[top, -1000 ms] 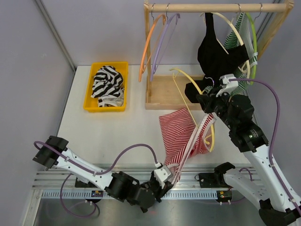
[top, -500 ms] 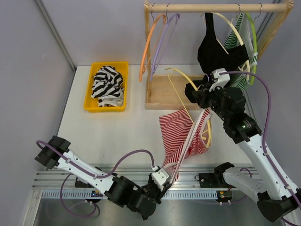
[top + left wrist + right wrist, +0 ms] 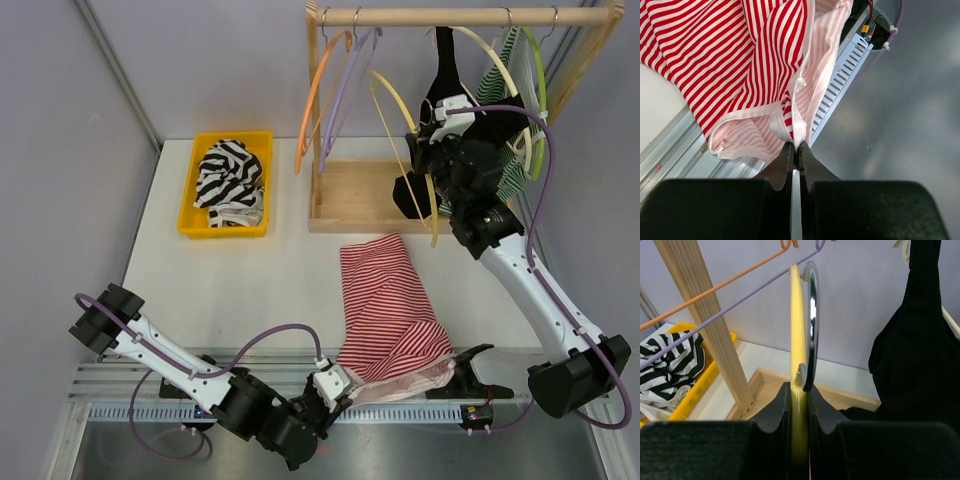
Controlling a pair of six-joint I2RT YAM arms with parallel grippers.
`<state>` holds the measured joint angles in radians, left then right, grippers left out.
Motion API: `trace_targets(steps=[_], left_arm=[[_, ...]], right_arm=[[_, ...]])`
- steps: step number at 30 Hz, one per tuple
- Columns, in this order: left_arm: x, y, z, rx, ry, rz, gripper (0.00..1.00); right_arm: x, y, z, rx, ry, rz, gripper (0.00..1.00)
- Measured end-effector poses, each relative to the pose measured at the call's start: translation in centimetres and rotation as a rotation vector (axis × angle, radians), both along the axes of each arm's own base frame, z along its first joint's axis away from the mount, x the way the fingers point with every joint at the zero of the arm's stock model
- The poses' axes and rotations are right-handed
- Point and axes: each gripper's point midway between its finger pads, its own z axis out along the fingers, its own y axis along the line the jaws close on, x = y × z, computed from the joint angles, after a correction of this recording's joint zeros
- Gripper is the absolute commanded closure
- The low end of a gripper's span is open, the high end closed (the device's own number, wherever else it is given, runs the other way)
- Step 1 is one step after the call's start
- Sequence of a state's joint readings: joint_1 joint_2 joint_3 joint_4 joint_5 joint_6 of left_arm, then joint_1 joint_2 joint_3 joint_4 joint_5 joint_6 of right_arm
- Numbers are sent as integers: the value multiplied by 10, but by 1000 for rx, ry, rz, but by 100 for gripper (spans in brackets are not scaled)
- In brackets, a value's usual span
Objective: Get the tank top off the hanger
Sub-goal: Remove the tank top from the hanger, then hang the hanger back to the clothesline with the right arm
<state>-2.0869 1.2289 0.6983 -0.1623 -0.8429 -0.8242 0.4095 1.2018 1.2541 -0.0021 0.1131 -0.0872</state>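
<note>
The red-and-white striped tank top (image 3: 385, 310) lies flat on the table, off the hanger, with its lower edge draped over the near rail. My left gripper (image 3: 335, 385) is shut on its pale hem at the near table edge; the left wrist view shows the tank top (image 3: 740, 65) pinched at the tips of the left gripper (image 3: 795, 147). My right gripper (image 3: 428, 150) is shut on the bare yellow hanger (image 3: 400, 115), held up close under the wooden rail. In the right wrist view the yellow hanger (image 3: 797, 325) and its metal hook stand between the fingers of the right gripper (image 3: 799, 390).
A wooden rack (image 3: 450, 16) carries an orange hanger (image 3: 315, 95), a purple hanger (image 3: 345, 85), a black garment (image 3: 465, 110) and a green striped garment (image 3: 510, 80). Its base tray (image 3: 350, 200) sits below. A yellow bin (image 3: 190, 190) of black-and-white clothes stands at the back left.
The right gripper has raised the yellow hanger up toward the rail. The tank top has slid off it and dropped flat, drawn toward the near edge by the left gripper.
</note>
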Motion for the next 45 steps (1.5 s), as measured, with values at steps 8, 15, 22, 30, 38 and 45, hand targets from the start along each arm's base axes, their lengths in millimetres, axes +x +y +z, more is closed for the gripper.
trace_targets(steps=[8, 15, 22, 30, 38, 45], left_arm=[[21, 14, 0, 43, -75, 83, 100], [71, 2, 18, 59, -220, 187, 100], [192, -6, 40, 51, -301, 435, 100], [253, -18, 32, 122, -333, 497, 100], [253, -28, 16, 171, -330, 466, 1], [260, -12, 41, 136, -326, 506, 1]], right_arm=[[4, 1, -2, -3, -1, -1, 100], [-22, -9, -14, -27, 86, 0, 100], [-64, -27, -6, -6, 119, -5, 100], [-89, -40, -15, 11, 184, -28, 100], [-86, -46, -27, 2, 227, -70, 100], [-65, -40, -22, -5, 248, -89, 100]])
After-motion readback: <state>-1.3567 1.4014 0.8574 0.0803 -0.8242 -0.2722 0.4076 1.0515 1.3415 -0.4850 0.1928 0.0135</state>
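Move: The left hand already pinches the tank top's edge; the table patch for it lies about 25 cm ahead, level sideways, 12 cm lower. The tank top's body centres 18 cm ahead, 10 cm right, the rack's tray some 46 cm ahead, 14 cm right. The right hand holds the yellow hanger; its place on the rod is roughly 8 cm ahead, 7 left, 25 up, the purple hanger 5 ahead, 14 left, 5 up. Left hand swings the held tank-top edge some 25 cm forward and opens wide, while right eases the hanger back. ##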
